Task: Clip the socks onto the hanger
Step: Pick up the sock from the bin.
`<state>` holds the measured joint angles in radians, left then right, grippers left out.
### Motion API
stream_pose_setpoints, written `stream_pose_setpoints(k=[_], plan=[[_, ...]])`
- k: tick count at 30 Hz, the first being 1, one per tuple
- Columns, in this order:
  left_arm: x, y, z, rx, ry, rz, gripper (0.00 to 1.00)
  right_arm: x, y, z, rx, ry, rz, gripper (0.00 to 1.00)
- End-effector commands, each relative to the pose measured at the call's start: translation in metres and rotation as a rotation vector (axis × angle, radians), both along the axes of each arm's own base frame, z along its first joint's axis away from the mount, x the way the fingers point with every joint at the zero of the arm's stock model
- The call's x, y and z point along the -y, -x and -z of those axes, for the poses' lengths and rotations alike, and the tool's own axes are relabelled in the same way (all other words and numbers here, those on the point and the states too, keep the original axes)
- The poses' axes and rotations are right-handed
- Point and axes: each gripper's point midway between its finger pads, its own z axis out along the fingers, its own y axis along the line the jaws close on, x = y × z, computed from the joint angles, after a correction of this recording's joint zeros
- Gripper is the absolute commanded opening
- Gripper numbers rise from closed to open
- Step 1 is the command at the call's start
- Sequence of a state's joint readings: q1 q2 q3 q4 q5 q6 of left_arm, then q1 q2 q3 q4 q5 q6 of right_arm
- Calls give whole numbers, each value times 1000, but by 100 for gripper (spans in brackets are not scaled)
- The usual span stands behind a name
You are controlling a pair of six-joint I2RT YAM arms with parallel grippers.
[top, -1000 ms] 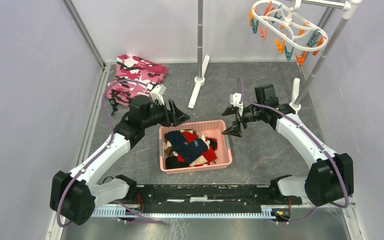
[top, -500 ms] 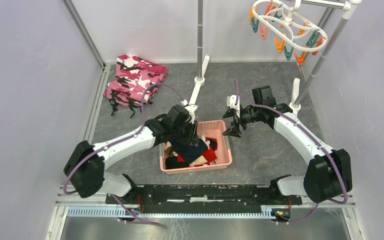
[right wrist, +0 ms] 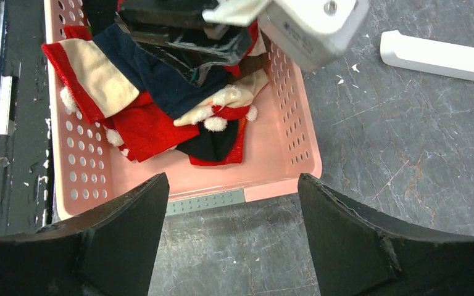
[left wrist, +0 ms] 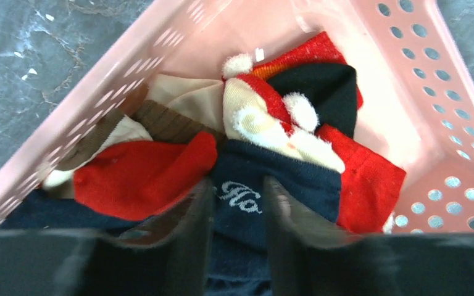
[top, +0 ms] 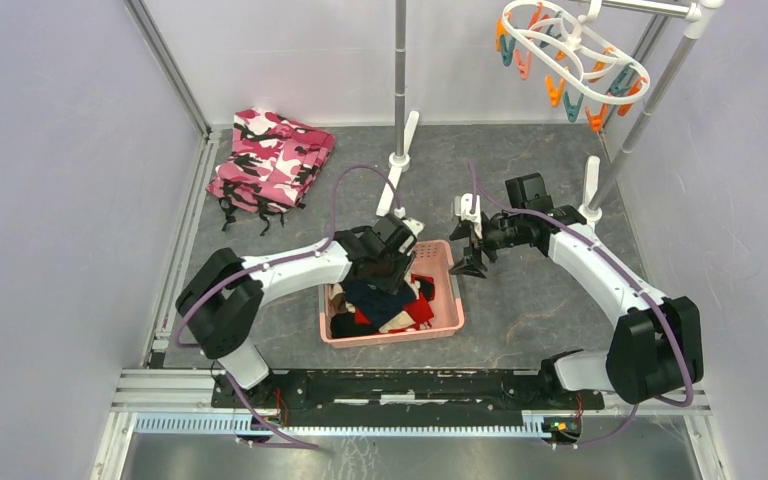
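The socks lie heaped in a pink basket: navy, red, beige and black ones. My left gripper reaches down into the pile. In the left wrist view its fingertips stand a little apart, pressed onto a navy sock with white lettering that lies flat between them. My right gripper hovers open just past the basket's far right corner, nothing between its fingers. The hanger, a white ring with orange and teal clips, hangs at the top right, far from both grippers.
A folded pink camouflage cloth lies at the back left. A grey rack pole on a white foot stands behind the basket, and a second pole slants at the right. Grey walls enclose the table.
My left arm has swung right from beside the basket and dropped its gripper into the sock pile, jaws narrower than before. The right gripper has barely moved.
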<state>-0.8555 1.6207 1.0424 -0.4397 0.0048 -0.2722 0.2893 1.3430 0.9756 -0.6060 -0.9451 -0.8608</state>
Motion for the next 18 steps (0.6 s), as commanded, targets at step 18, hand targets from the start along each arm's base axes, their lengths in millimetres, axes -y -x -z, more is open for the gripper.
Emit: stream_pose_setpoints(k=[18], plan=[[31,11,-166,306,412,150,2,-5,32,-48,154,-133,-162,83]])
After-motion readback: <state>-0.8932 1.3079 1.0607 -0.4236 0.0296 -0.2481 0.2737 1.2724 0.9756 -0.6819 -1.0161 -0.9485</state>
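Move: The navy sock with white lettering lies in the bin almost straight under the left hand, about 1 cm back and 3 cm below it. At that same depth, a red sock lies 2 cm ahead and 3 cm left of the hand, a black sock 2 cm back and 7 cm right, and a second red one 6 cm back and 5 cm right. From the right hand the navy sock is roughly 16 cm left, 4 cm back and 12 cm below. The navy sock is pinched as the left fingers close from half open to shut while sinking some 1.5 cm onto it; then the left hand lifts it about 13 cm up from the pile, faster towards the end, its fingers swinging some 20 degrees outwards to forward-right. The open, empty right hand eases about 2 cm up and back. ##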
